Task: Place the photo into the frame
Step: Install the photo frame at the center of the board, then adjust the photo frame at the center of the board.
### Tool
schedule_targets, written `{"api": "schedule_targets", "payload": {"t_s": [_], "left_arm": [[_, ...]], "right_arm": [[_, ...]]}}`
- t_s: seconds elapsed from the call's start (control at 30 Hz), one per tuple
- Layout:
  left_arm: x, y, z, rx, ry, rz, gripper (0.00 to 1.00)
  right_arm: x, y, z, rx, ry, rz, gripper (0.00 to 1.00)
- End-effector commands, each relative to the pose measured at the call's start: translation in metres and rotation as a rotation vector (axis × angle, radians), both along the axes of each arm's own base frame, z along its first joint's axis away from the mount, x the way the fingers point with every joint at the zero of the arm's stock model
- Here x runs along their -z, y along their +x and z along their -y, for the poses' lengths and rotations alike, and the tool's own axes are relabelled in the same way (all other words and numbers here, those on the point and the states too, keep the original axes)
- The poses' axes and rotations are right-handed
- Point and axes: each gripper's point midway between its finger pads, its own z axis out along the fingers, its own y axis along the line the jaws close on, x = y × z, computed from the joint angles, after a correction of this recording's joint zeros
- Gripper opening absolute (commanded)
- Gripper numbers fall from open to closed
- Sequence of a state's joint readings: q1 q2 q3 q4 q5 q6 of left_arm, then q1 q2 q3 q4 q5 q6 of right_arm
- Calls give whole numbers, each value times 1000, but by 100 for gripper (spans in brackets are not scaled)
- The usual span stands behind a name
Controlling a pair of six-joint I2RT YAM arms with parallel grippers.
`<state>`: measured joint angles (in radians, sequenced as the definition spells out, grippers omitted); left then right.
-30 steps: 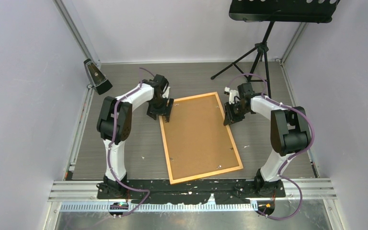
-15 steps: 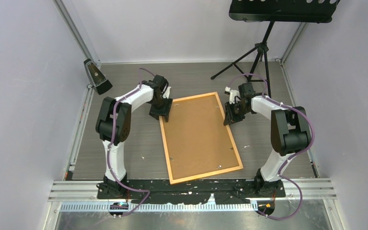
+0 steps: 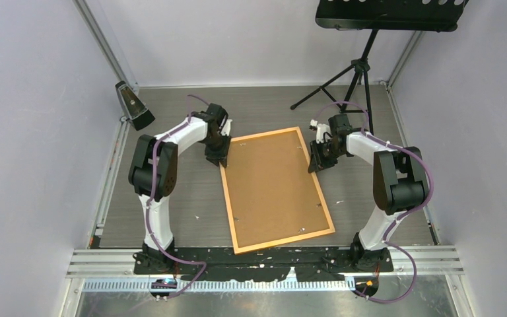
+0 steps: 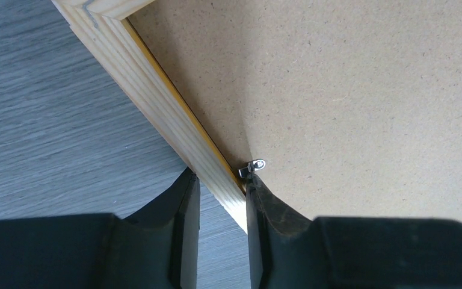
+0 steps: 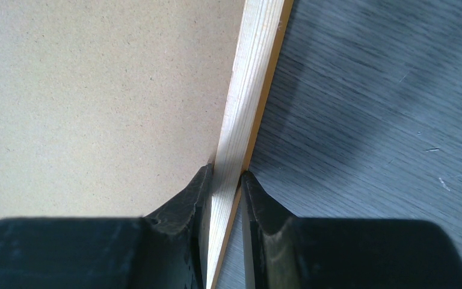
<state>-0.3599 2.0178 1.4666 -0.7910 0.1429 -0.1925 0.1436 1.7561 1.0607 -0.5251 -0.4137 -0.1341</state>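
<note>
The frame (image 3: pixel 228 198) lies back-up on the table, its opening filled by the brown backing board (image 3: pixel 274 185). The photo is hidden. My left gripper (image 3: pixel 218 158) is down at the left rail near the far-left corner. In the left wrist view its jaws (image 4: pixel 219 180) stand on either side of the pale rail (image 4: pixel 156 96), both tips touching it, the inner one beside a small metal clip (image 4: pixel 254 165). My right gripper (image 3: pixel 315 165) is at the right rail near the far-right corner. In the right wrist view it (image 5: pixel 225 174) is shut on that rail (image 5: pixel 249 78).
A black music stand on a tripod (image 3: pixel 356 72) rises at the back right. A small black wedge-shaped device (image 3: pixel 134 105) sits at the far left by the wall. Pale walls close in on three sides.
The left gripper's jaws have closed in on the frame's left rail, and the left wrist has shifted slightly left. The right arm and the frame have not moved.
</note>
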Motion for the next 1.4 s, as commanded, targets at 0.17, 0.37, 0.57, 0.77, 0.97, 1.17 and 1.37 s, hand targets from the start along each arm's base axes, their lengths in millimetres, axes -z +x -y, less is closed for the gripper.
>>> {"api": "schedule_targets", "payload": {"t_s": [0.17,0.37,0.57,0.77,0.97,1.17,1.37], "left_arm": [[-11,3,-7,35,13,31,38],[-42,7,-7,51,-1,83,73],[-83,13,-12,136,-4,203,87],[-89,17,-17,215,33,216,91],[-60,6,-22,273,58,119,91],[-37,-18,-26,264,54,31,91],[-20,-25,-39,270,113,15,90]], "right_arm": [[-15,4,-6,-38,39,35,6],[-16,14,-1,-87,-9,45,6],[-19,22,-2,-287,-33,38,6],[-17,30,-18,-484,-70,34,6],[-24,59,-47,-654,-133,105,6],[-28,82,-63,-782,-150,160,6],[-30,99,-66,-881,-190,185,6]]}}
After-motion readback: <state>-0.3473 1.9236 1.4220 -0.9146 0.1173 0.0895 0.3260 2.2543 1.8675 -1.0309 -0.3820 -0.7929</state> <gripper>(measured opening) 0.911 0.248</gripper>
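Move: At the left hand's fingers lies the photo frame's left long side, already pinched, with a metal clip about 1 cm ahead and 1 cm right; the far-left corner is roughly 7 cm ahead and 1 cm left. The frame's middle lies some 9 cm back and 16 cm right of the left hand. From the right hand, already gripping the right long side, that middle is about 7 cm back and 14 cm left, and the far-right corner some 15 cm ahead, 5 cm left. Swinging the photo frame round by its right long side, the right hand keeps its pinch and arcs about 8 cm forward and 6 cm left, turning some 40 degrees counter-clockwise. The left hand opens wide, lets go, lifts clear and comes back down slightly left and nearer the base, its open fingers straddling the former far short side near the left corner. ##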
